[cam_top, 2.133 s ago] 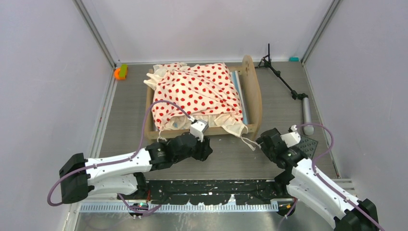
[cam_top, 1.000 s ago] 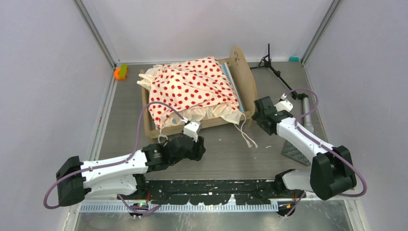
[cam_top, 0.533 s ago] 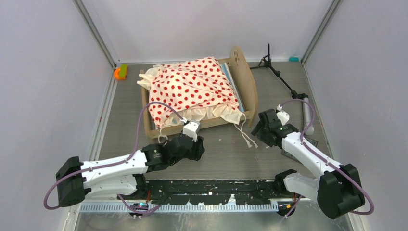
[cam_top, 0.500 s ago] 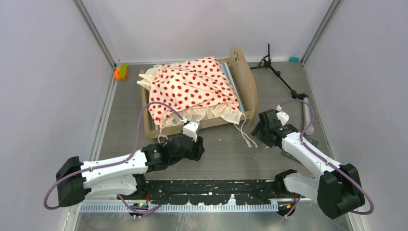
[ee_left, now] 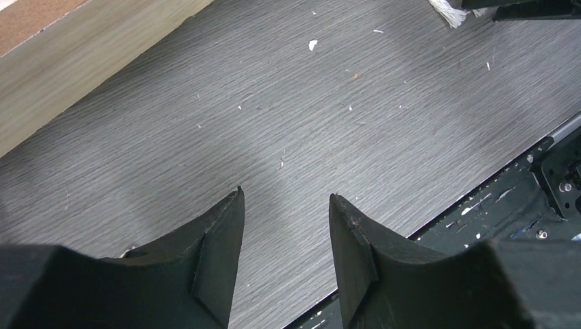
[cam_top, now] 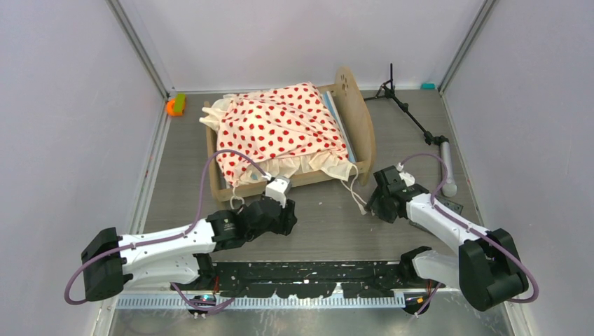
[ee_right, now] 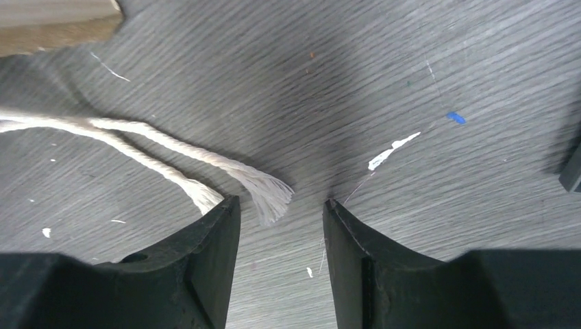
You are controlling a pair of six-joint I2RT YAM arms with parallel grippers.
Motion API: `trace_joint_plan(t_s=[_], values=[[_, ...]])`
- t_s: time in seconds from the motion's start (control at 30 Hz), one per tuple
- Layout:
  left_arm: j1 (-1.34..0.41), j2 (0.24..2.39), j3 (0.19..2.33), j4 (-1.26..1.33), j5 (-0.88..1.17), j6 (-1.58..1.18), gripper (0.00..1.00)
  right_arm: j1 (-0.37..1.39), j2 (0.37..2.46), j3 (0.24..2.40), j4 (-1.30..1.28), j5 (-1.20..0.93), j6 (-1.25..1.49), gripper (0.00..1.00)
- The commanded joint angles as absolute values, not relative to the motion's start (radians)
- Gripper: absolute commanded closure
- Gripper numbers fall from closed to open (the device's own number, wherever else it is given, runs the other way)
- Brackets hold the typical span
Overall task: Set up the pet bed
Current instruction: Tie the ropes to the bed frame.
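Note:
The pet bed's light-wood frame [cam_top: 365, 119] stands at the table's middle back, with the striped mattress edge [cam_top: 337, 115] showing under rumpled cream red-dotted bedding [cam_top: 280, 129]. Two white cords [cam_top: 357, 196] trail from the bedding's near right corner onto the table. My right gripper [cam_top: 373, 204] is low over the cord ends [ee_right: 264, 190], which lie just ahead of its tips. That gripper [ee_right: 282, 200] is open and holds nothing. My left gripper [cam_top: 288, 217] hovers over bare table near the bed's front rail [ee_left: 82, 62]. It [ee_left: 284, 195] is open and empty.
A black tripod stand [cam_top: 410, 115] with a grey handle [cam_top: 446, 168] lies at the right. A dark studded mat [cam_top: 450, 208] sits beside my right arm. An orange object [cam_top: 175, 105] rests at the back left. Grey walls close in both sides. A black rail [ee_left: 521, 199] runs along the near edge.
The right arm has drawn back from the bed's end board and come down to the cord ends, its jaws narrowing. The bed shifted away earlier. The left arm has moved only a little.

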State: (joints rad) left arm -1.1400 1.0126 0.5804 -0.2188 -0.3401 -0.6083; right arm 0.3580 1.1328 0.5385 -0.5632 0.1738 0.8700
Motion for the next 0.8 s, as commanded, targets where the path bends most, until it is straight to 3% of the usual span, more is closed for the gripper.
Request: trace_joint_plan(t_s=[0.0,0.33,0.43,0.53,0.77], values=[[-1.136,0.99,0.571,-0.185,-0.349,-0.63,0.5,0.366,1.163,0.532,-0.534,0.152,0.859,0.49],[-1.135,0.942,0.54,-0.19,-0.369,-0.636,0.49,0.376,1.229,0.538,-0.51,0.177,0.844,0.67],[-1.135,0.929,0.531,-0.193,-0.374,-0.638,0.49,0.376,1.238,0.536,-0.503,0.179,0.842,0.76],[-1.135,0.924,0.526,-0.193,-0.375,-0.639,0.49,0.382,1.238,0.532,-0.496,0.168,0.842,0.97],[-1.133,0.925,0.527,-0.202,-0.376,-0.638,0.49,0.517,1.205,0.536,-0.545,0.21,0.921,1.0]])
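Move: The frayed rope end to be pinched lies almost between the open right fingertips, about 1 cm ahead, 1 cm left and 1 cm below. The second rope end lies about 3 cm to the right hand's left, 1 cm ahead and 1 cm below. The bed frame's near corner leg stands roughly 9 cm ahead and 3 cm left. From the idle left hand, the first rope end is some 22 cm right, 5 cm ahead and 10 cm below. Sinking the last 1 cm or so to the table, the right hand creeps about 1 cm forward and slightly left while its half-open fingers close fully, pinching the frayed rope end at its tip. Once shut, the fingers carry on another 1 cm left, the hand turning some 5 degrees counter-clockwise. ##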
